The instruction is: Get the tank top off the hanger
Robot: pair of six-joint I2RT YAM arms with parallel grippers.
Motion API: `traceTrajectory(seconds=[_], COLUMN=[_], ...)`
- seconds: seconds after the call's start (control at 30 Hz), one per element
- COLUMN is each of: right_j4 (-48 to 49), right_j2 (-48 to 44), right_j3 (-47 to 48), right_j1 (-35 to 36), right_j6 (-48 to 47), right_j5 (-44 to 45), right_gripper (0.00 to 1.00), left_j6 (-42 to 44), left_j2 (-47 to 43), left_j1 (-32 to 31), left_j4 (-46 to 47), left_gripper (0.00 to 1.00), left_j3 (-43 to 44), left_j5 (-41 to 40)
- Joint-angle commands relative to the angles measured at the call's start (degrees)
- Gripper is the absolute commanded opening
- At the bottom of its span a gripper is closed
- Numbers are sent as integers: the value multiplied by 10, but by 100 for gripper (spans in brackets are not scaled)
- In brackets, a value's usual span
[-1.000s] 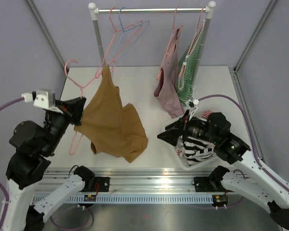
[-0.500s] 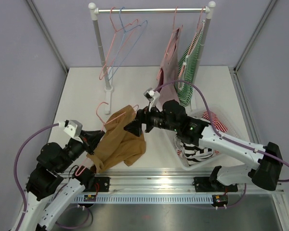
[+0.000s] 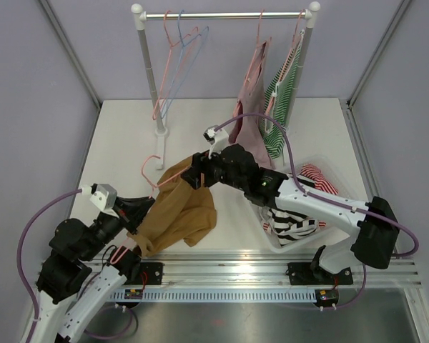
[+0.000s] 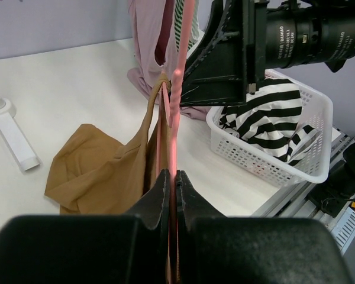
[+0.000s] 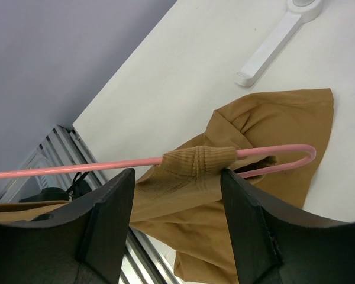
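The brown tank top (image 3: 177,214) lies crumpled on the table, one strap (image 5: 198,161) still bunched around the pink hanger (image 3: 151,167). My left gripper (image 4: 173,175) is shut on the hanger's pink wire (image 4: 176,89) near the table's front left and holds it above the cloth. My right gripper (image 5: 177,180) is open, one finger on each side of the bunched strap and the fingers (image 5: 106,225) not touching it. In the top view the right gripper (image 3: 194,176) sits over the top of the tank top.
A clothes rack (image 3: 225,14) at the back carries empty hangers (image 3: 179,43), a pink garment (image 3: 250,136) and a green striped one (image 3: 280,100). Its white foot (image 5: 272,47) is near the tank top. A white basket (image 3: 329,239) of striped clothes stands at the front right.
The left gripper has pulled the hanger and tank top down toward the front and a little to the right. The right arm has swung left from the basket to the strap, and its jaws have narrowed.
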Motion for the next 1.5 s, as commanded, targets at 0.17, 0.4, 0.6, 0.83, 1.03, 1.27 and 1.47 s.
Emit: traceTrajectory(seconds=[0.17, 0.4, 0.6, 0.83, 1.03, 1.27, 1.47], right_j4=[45, 19, -57, -89, -84, 34, 81], right_j2=[30, 5, -4, -6, 10, -1, -35], right_j3=[21, 7, 17, 21, 23, 0, -25], right_j1=[4, 3, -38, -104, -112, -111, -87], right_j6=[-14, -24, -32, -22, -18, 30, 54], right_j5=[35, 93, 190, 139, 73, -249, -355], right_gripper=[19, 0, 0, 0, 0, 0, 0], left_j6=[-6, -6, -6, -8, -15, -44, -39], left_j2=[-13, -13, -11, -6, -5, 59, 169], left_j1=[-1, -1, -1, -1, 0, 0, 0], left_j4=[50, 46, 43, 52, 77, 148, 257], left_gripper=[0, 0, 0, 0, 0, 0, 0], left_j3=[2, 3, 3, 3, 7, 50, 119], left_j5=[11, -4, -4, -2, -32, -20, -15])
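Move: The ribbed edge of the brown tank top that loops over the hanger's arm sits between the open right fingers, about 1 cm ahead, 1 cm left and 2 cm below. The hanger's bare tip sticks out some 5 cm ahead and 3 cm right of the right hand; its neck, in the left fingers, is about 11 cm back, 12 cm left and 3 cm above. From the left hand that edge lies some 13 cm ahead, 11 cm right and 4 cm below. Down about 2 cm goes the right hand as its fingers shut on the ribbed edge; then, keeping hold, it pulls forward and right along the hanger's arm, some 11 cm, turning clockwise, and swings back and left nearly to where it began, turning counter-clockwise about 30 degrees. The left hand keeps its pinch on the hanger, still at first, then lifts it about 7 cm and slightly forward. ##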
